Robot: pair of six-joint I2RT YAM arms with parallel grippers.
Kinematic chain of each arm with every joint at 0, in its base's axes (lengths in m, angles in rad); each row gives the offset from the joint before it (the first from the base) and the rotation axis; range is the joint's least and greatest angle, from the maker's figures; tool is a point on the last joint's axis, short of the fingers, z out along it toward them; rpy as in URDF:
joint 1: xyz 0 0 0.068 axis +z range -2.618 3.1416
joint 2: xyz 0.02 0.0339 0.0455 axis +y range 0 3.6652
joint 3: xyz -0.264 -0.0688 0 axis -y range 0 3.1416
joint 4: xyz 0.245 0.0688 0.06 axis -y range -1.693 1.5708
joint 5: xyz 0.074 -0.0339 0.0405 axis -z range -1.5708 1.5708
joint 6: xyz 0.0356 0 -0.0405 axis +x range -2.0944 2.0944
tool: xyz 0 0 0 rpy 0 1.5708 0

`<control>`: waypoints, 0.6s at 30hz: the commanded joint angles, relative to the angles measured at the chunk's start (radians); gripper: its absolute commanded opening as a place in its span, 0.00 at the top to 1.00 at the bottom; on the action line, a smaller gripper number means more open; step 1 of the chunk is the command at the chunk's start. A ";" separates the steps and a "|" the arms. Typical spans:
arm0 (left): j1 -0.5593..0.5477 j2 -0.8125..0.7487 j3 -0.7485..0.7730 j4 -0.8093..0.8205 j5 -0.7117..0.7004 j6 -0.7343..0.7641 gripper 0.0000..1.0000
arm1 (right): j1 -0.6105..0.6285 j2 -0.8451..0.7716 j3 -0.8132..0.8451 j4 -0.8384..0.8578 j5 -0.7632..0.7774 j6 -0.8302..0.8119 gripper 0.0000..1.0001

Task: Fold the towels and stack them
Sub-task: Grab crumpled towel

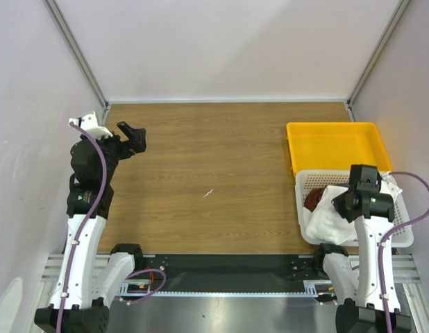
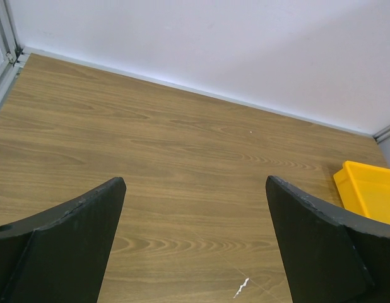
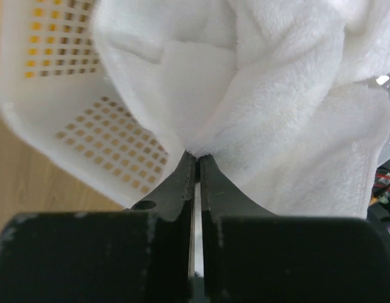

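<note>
A fluffy white towel (image 1: 327, 212) lies heaped in the white perforated basket (image 1: 302, 182) at the table's right front, and a reddish-brown towel (image 1: 312, 200) peeks out at its left. My right gripper (image 3: 197, 155) is down in the basket, its jaws shut on a fold of the white towel (image 3: 277, 113). In the top view its black fingers show against the white towel. My left gripper (image 1: 135, 138) hovers over the far left of the table, open and holding nothing; its two fingers (image 2: 75, 233) frame bare wood.
A yellow tray (image 1: 336, 144) stands just behind the basket. A small white scrap (image 1: 209, 193) lies mid-table. White walls close the table on the left, back and right, with metal posts in the back corners.
</note>
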 commanded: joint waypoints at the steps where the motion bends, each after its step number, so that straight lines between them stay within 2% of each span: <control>1: 0.011 -0.020 0.003 0.020 -0.013 0.018 0.00 | 0.009 0.008 0.155 0.039 -0.002 -0.050 1.00; 5: 0.011 -0.027 0.003 0.019 -0.015 0.021 0.00 | 0.029 0.041 0.330 0.051 -0.018 -0.085 1.00; 13: 0.011 -0.041 0.003 0.017 -0.016 0.021 0.00 | 0.116 0.131 0.531 0.099 -0.055 -0.173 1.00; 16: 0.011 -0.040 0.001 0.022 -0.010 0.018 0.00 | 0.169 0.171 0.626 0.220 -0.108 -0.229 1.00; 18: 0.011 -0.041 0.000 0.022 -0.009 0.014 0.00 | 0.248 0.240 0.691 0.266 -0.146 -0.277 1.00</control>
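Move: The right hand already has the crumpled white towel pinched. The open middle of the table lies about 33 cm to its left, 10 cm farther out and 10 cm below. The white basket's middle is some 4 cm right of the hand, 1 cm ahead and 6 cm below; the brown towel is 6 cm left and 3 cm ahead, the yellow bin 24 cm ahead and 4 cm right. From the left hand the table's middle lies about 25 cm right, 3 cm back and 29 cm below. The crumpled white towel is drawn up out of the basket by the right hand, its fingers staying shut on it: about 18 cm up and, along with that, some 9 cm forward in the direction of the yellow bin, with a swing of 3 to 4 cm left late on. The wrist meanwhile tips the fingers up from pointing down by about 25 degrees and turns them some 20 degrees counter-clockwise. ##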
